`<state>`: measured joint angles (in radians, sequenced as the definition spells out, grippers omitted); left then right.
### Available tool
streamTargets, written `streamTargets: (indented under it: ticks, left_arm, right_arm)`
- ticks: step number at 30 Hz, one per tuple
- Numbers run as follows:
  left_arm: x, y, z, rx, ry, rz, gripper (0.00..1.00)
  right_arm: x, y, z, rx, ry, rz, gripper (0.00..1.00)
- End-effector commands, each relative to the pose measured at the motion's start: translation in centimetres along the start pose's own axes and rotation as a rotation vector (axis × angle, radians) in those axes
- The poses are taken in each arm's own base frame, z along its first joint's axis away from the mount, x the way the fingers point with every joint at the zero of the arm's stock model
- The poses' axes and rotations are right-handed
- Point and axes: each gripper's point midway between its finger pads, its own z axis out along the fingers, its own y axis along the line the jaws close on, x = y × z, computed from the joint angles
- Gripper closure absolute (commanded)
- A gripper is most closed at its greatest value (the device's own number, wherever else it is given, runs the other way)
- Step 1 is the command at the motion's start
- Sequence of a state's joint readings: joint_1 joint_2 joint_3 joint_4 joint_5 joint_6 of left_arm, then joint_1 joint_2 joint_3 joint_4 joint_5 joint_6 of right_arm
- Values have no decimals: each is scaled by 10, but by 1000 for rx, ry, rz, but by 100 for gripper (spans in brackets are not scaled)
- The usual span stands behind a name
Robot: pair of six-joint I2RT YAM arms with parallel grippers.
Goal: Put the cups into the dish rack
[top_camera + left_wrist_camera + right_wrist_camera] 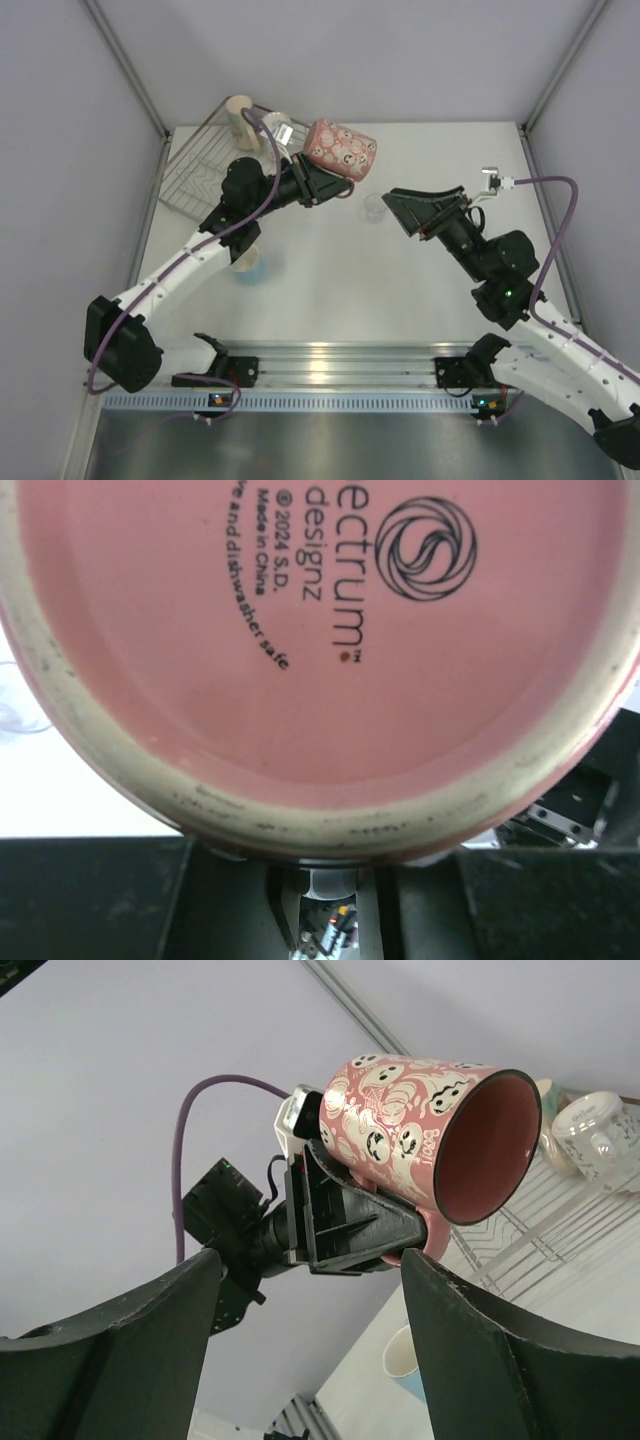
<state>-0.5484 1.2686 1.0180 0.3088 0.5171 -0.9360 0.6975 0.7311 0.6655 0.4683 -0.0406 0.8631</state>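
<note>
The pink-red mug with white ghost faces hangs on its side above the table, and my left gripper is shut on its handle. Its pink base fills the left wrist view, with my left gripper below it. From the right wrist I see the mug's mouth and the left gripper. My right gripper stands open just right of the mug, its fingers wide apart around nothing. The dish rack holds a cream mug and a white dotted mug.
A tiny clear glass stands on the table between the two grippers. A light blue cup sits under the left forearm, also seen from the right wrist as the blue cup. Grey walls close in on three sides.
</note>
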Motion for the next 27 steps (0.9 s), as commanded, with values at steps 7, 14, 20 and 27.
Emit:
streamTargets:
  ticks: [7,14,20,27]
  left_arm:
    - [-81,-9,-1,-178,-229,286,100]
    - [-112,36,-5,-426,-312,350,100]
    - [-144,76,-25,-665,-408,387,100]
    - [-179,131,-56,-892,-490,352,100]
  right_arm:
    - [-11,-2,-22,52,-30,-64,25]
    - [-21,-5,-32,96,-52,-115,24]
    - [-23,-12,-39,136,-54,-151,24]
    - [-27,-18,-45,163,-71,-190,23]
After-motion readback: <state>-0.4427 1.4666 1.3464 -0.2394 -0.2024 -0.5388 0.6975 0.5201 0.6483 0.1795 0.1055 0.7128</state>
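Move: The left hand already holds the pink mug. The middle of the dish rack lies about 30 cm ahead of this hand, 31 cm to its left and 32 cm below. In the rack, the white mug stands some 40 cm ahead and 19 cm left, the beige cup about 11 cm farther left, level with it. The blue cup is level with the hand, 25 cm left. From the right hand, the rack is roughly 37 cm ahead, 39 cm left and 38 cm lower. Keeping its pinch on the pink mug's handle, the left hand carries the mug forward and left towards the rack, about 14 and 12 cm, sinking mostly in the second half. It swings some 45 degrees counter-clockwise and rolls its left side up, so the fingers end pointing forward and dipping. The right hand, open and already clear, draws off about 5 cm to the right, sinking slightly. ##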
